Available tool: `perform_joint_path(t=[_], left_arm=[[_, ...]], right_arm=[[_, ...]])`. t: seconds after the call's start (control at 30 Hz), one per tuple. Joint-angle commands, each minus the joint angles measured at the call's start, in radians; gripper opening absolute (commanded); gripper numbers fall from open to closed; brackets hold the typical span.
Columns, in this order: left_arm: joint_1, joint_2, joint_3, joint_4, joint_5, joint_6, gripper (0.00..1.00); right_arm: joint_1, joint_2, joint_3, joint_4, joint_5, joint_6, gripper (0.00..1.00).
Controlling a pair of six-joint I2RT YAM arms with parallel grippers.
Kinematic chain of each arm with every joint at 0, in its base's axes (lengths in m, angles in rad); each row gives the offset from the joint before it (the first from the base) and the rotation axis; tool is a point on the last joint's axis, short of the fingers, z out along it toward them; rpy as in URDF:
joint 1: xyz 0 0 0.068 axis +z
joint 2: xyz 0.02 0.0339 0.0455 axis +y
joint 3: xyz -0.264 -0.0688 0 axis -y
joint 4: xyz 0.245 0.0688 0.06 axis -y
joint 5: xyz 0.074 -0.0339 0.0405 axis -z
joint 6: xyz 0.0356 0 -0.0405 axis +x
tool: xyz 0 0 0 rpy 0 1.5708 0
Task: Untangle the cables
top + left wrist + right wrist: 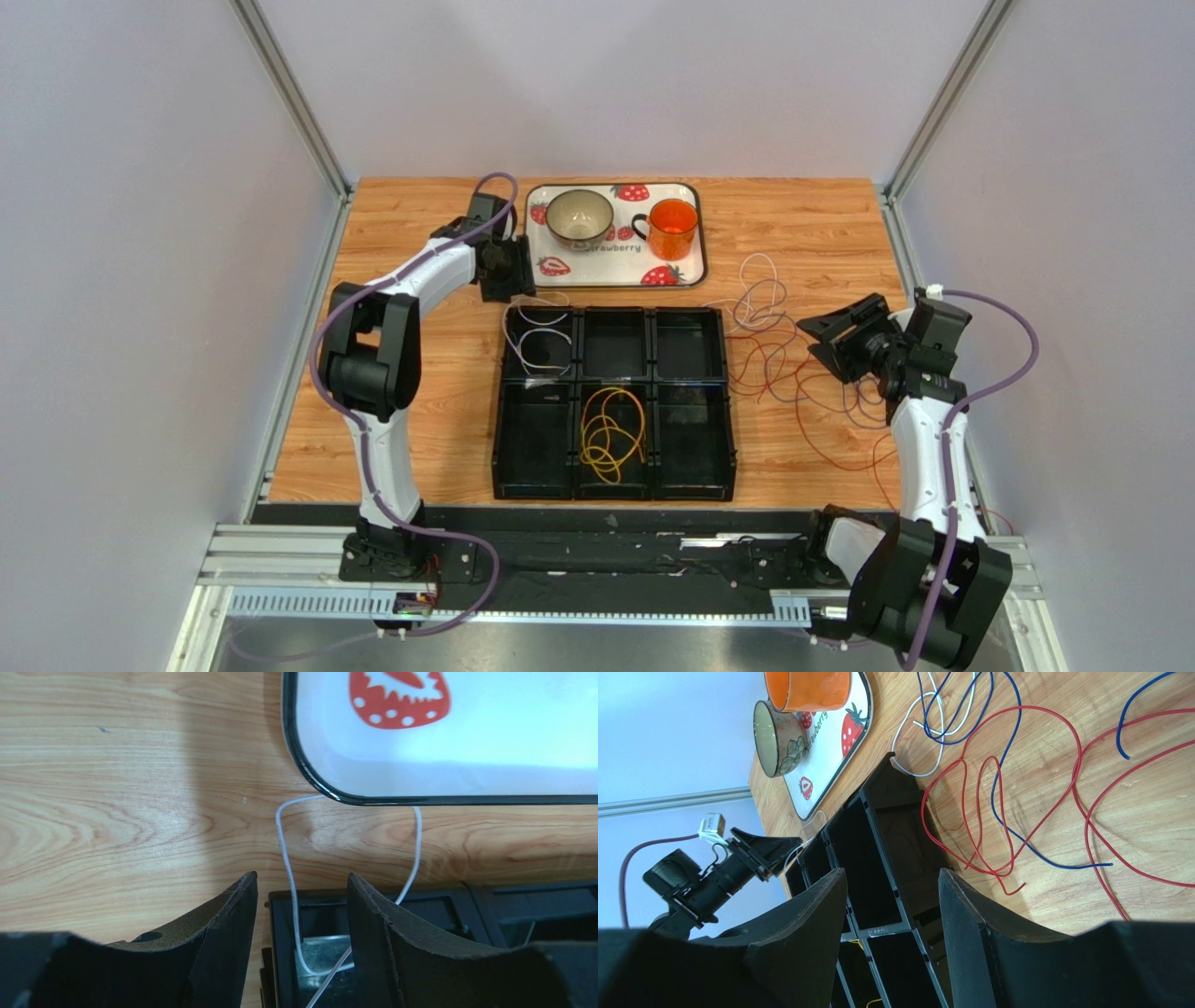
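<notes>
A white cable (pixel 537 340) lies in the back-left compartment of the black organizer (pixel 613 483). One loop spills over its wall onto the wood (pixel 286 847). My left gripper (pixel 505 276) hangs over that corner, open (pixel 302 880), and the white strand runs up between its fingers, clear of both. A yellow cable (pixel 613 427) is coiled in the front-middle compartment. Red (pixel 1036 707), blue (pixel 1074 866) and white (pixel 895 742) cables lie tangled on the table right of the organizer (pixel 769 343). My right gripper (pixel 846 346) hovers beside them, open (pixel 892 875), with nothing between its fingers.
A strawberry-print tray (pixel 617 261) at the back holds a bowl (pixel 578 214) and an orange cup (pixel 673 224). Its rim (pixel 298 756) lies just beyond the white loop. Grey walls stand close on both sides.
</notes>
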State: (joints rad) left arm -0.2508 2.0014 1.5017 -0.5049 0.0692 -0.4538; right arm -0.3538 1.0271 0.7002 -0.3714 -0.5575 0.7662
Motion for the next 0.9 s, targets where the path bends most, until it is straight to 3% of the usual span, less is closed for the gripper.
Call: perform_joint_path(t=[0.0,0.17,0.3,0.43,0.87], left_arm=[[0.013,0.022,0.045,0.005,0.009,-0.034,0.56],[0.015,0.043,0.048,0.026,0.047,-0.033,0.45],[0.016,0.034,0.043,0.037,0.058,-0.033,0.19],[0.016,0.01,0.048,0.04,0.073,-0.025,0.02],[0.015,-0.139,0.026,0.02,0.107,-0.005,0.0]], right_arm=[[0.006,0.017,-0.004,0.063,-0.013,-0.016,0.54],[0.006,0.045,-0.005,0.08,-0.015,-0.016,0.54],[0.006,0.059,-0.004,0.086,-0.016,-0.018,0.54],[0.006,0.057,-0.004,0.086,-0.018,-0.019,0.54],[0.006,-0.01,0.015,0.029,-0.022,-0.022,0.54]])
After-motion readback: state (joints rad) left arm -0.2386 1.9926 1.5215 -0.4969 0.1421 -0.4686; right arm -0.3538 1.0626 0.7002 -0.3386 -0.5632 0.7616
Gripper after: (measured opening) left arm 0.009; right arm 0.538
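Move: The near-left strand of the white cable's loop, draped over the box's far rim just right of its corner, lies straight under the left hand, about 2 cm down. The far-left compartment's middle is some 8 cm back and 3 cm to the right; the strawberry tray's middle is about 12 cm ahead and 14 cm right, with the bowl about 14 cm ahead and 9 cm right. From the right hand that strand is roughly 14 cm ahead, 40 cm left and 12 cm lower. The white cable's strand at the box rim is pinched by the left hand: its half-open fingers sink barely 2 cm over the strand, stay low while they close fully on it, then draw it back up about 3 cm with a slight drift to the right. The wrist keeps almost the same downward slant. ##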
